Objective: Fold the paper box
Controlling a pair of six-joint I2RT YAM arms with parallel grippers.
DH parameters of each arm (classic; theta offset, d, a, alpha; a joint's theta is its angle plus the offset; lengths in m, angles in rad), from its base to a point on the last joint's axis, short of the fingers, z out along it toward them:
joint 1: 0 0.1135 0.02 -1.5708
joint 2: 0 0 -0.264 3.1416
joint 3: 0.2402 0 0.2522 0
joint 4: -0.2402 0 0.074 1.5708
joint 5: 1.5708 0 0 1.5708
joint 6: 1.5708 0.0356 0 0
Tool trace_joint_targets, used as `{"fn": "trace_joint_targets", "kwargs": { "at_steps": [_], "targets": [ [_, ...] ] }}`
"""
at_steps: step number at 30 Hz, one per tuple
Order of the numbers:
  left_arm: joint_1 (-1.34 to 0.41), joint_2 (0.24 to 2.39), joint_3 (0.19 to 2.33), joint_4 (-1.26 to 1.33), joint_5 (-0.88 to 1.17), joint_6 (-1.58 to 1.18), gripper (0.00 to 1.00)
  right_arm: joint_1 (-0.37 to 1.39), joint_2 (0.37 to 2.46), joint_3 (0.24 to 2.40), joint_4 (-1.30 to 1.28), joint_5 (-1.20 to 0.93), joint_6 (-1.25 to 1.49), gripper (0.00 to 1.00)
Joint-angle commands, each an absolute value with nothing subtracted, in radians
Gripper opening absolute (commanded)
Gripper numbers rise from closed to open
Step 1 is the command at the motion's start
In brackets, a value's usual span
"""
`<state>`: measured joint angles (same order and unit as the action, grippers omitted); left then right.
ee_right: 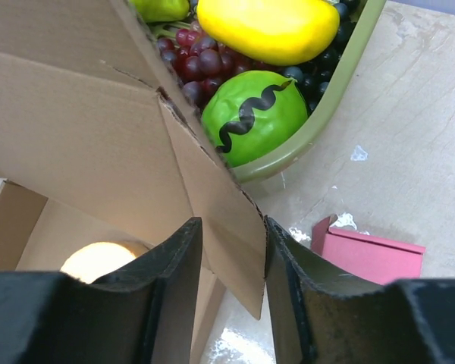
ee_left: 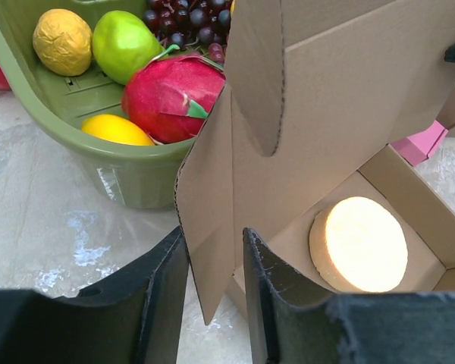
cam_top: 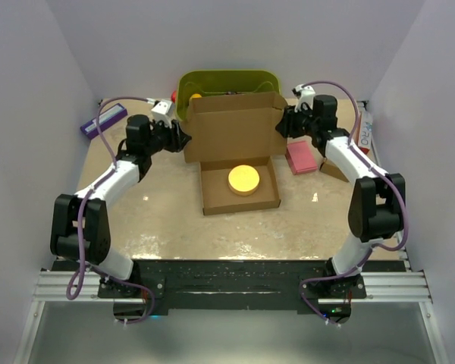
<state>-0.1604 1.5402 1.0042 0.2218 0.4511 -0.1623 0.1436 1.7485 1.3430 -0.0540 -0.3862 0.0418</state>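
The paper box [cam_top: 235, 133] stands mid-table with its lid panel raised upright behind its shallow tray [cam_top: 212, 205]. A round yellow disc [cam_top: 243, 180] lies in the tray. My left gripper [cam_top: 183, 140] is at the lid's left side flap [ee_left: 208, 227]. In the left wrist view its jaws [ee_left: 216, 258] stand apart around that flap, with a gap showing on the tray side. My right gripper [cam_top: 282, 123] is at the right side flap [ee_right: 227, 220]. Its jaws [ee_right: 233, 246] straddle the flap, which slants across the gap and reaches the right-hand finger.
A green basket [cam_top: 227, 80] of toy fruit stands directly behind the raised lid, close to both grippers. A pink block [cam_top: 301, 157] and a small brown box [cam_top: 334, 168] lie right of the tray. A purple object [cam_top: 104, 120] lies at the far left.
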Motion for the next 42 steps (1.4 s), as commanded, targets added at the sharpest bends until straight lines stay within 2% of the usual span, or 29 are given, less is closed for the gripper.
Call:
{"fn": "trace_joint_targets", "kwargs": {
  "at_steps": [1,5,9,16,23,32,42],
  "targets": [
    [-0.192,1.532,1.045,0.256,0.442,-0.146,0.36,0.156,1.669,1.315,-0.006,-0.416,0.037,0.38],
    [-0.216,1.525,1.042,0.255,0.417,-0.146,0.27,0.175,1.641,1.293,-0.012,-0.394,0.031,0.28],
    [-0.245,1.519,1.035,0.255,0.384,-0.146,0.20,0.216,1.612,1.276,-0.026,-0.327,0.023,0.22],
    [-0.294,1.528,1.046,0.221,0.269,-0.179,0.00,0.333,1.551,1.252,-0.051,-0.075,0.054,0.10],
    [-0.348,1.508,1.051,0.204,0.117,-0.233,0.00,0.411,1.490,1.178,-0.017,0.077,0.172,0.03],
    [-0.514,1.508,1.092,0.233,-0.164,-0.175,0.00,0.471,1.437,1.094,0.083,0.176,0.265,0.01],
    [-0.613,1.512,1.019,0.408,-0.284,-0.199,0.00,0.517,1.388,1.029,0.205,0.302,0.307,0.00]
  ]
}}
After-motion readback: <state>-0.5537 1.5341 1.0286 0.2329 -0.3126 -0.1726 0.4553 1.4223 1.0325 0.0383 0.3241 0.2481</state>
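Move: The lid's left wing already stands between the left gripper's half-open fingers, its middle about 2 cm ahead and 1 cm right; the right wing sits likewise in the right gripper, 2 cm ahead and 1 cm left. The cake lies about 7 cm back, 16 cm right and 10 cm below the left hand. From the right hand, the pink box is some 3 cm back, 7 cm right and 10 cm lower, and the green bin 6 cm ahead, 16 cm left and 6 cm lower. Shut both grippers on the lid's side wings and fold them in square to the panel. Carry the left hand about 5.5 cm right, swinging its fingers counter-clockwise to point more straight forward; draw the right hand about 7 cm back, rising slightly and first easing left, while turning it some 25 degrees clockwise. Keep both pinches. ##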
